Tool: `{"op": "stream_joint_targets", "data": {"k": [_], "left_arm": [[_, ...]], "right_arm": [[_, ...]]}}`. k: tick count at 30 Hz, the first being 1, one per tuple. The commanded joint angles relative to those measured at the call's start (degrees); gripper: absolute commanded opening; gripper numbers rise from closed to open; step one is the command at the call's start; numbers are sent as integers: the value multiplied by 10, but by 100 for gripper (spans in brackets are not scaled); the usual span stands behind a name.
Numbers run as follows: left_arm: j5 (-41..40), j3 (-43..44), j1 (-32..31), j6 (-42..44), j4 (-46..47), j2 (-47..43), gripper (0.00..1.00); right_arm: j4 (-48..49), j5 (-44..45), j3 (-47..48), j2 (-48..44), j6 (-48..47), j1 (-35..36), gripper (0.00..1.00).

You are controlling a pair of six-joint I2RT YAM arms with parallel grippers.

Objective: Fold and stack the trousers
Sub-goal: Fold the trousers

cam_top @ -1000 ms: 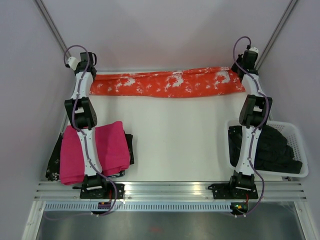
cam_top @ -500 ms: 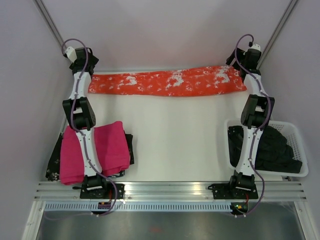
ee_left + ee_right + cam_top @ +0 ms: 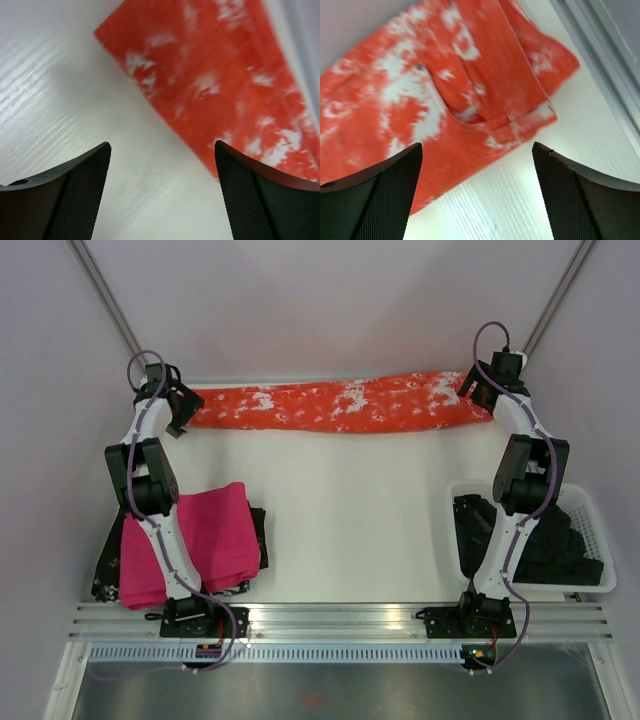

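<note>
The trousers (image 3: 340, 405), orange-red with white blotches, lie folded into one long strip along the table's far edge. My left gripper (image 3: 180, 412) hangs open just off the strip's left end. In the left wrist view the trousers' end (image 3: 215, 75) lies beyond the open left gripper (image 3: 162, 192), which has only bare table between its fingers. My right gripper (image 3: 468, 390) stands open at the strip's right end. In the right wrist view the waist end of the trousers (image 3: 445, 90) spreads ahead of the open right gripper (image 3: 477, 192), which is empty.
A folded magenta-pink cloth (image 3: 205, 535) rests on a dark garment (image 3: 108, 575) at the near left, under the left arm. A white basket (image 3: 598, 510) holding black clothes (image 3: 555, 545) stands at the near right. Slanted frame posts (image 3: 100, 290) flank the far corners.
Both grippers went from shut to open and let go of the trousers' ends. Both wrists moved level toward the near side. The strip now lies flat on the table.
</note>
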Motion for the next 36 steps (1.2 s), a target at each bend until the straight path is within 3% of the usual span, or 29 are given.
{"op": "stream_joint_targets", "data": {"k": [1,16,19,21,22,23,24,25,29,32,36], "left_arm": [[82,-22,21,-74,-9,28,89],[117,15,22,-169,89,138,77],[105,26,22,-174,91,150,67],[101,27,22,-173,95,153,55],[99,30,22,-172,95,155,49],[98,31,22,-170,95,155,26],[96,33,22,-168,95,154,14],[93,33,22,-165,94,152,5],[69,51,23,-122,64,123,2],[22,61,24,-84,0,96,2],[-7,12,31,-48,-45,17,2]], "right_arm": [[-22,39,-18,3,83,-20,96],[33,35,44,134,230,-21,79],[34,40,63,155,231,-20,69],[36,41,70,161,230,-20,61],[38,41,73,163,230,-20,51],[40,43,75,164,228,-20,43],[38,43,75,161,223,-20,31],[35,43,75,157,218,-20,25],[6,51,56,122,183,-20,4],[-21,63,5,70,155,-20,0],[-56,76,-82,-11,135,-20,0]]}}
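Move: The trousers lie flat across the far table. From the left gripper, the near edge by their left end is about 4 cm ahead, 1 cm right and 9 cm below; from the right gripper, the near waist corner is roughly 2 cm ahead, 3 cm to its right and 10 cm below. The pink stack sits some 36 cm back and 6 cm right of the left gripper, the basket some 38 cm back and 1 cm left of the right one. Drop both open grippers about 8 to 10 cm, easing back a little and then reaching forward to straddle the trousers' near edge, the right one also shifting 3 cm right and turning some 15 degrees clockwise. Tilt the left gripper so its left side dips, shut both on the denim at each end, and start drawing back towards the bases, the right gripper farther. ##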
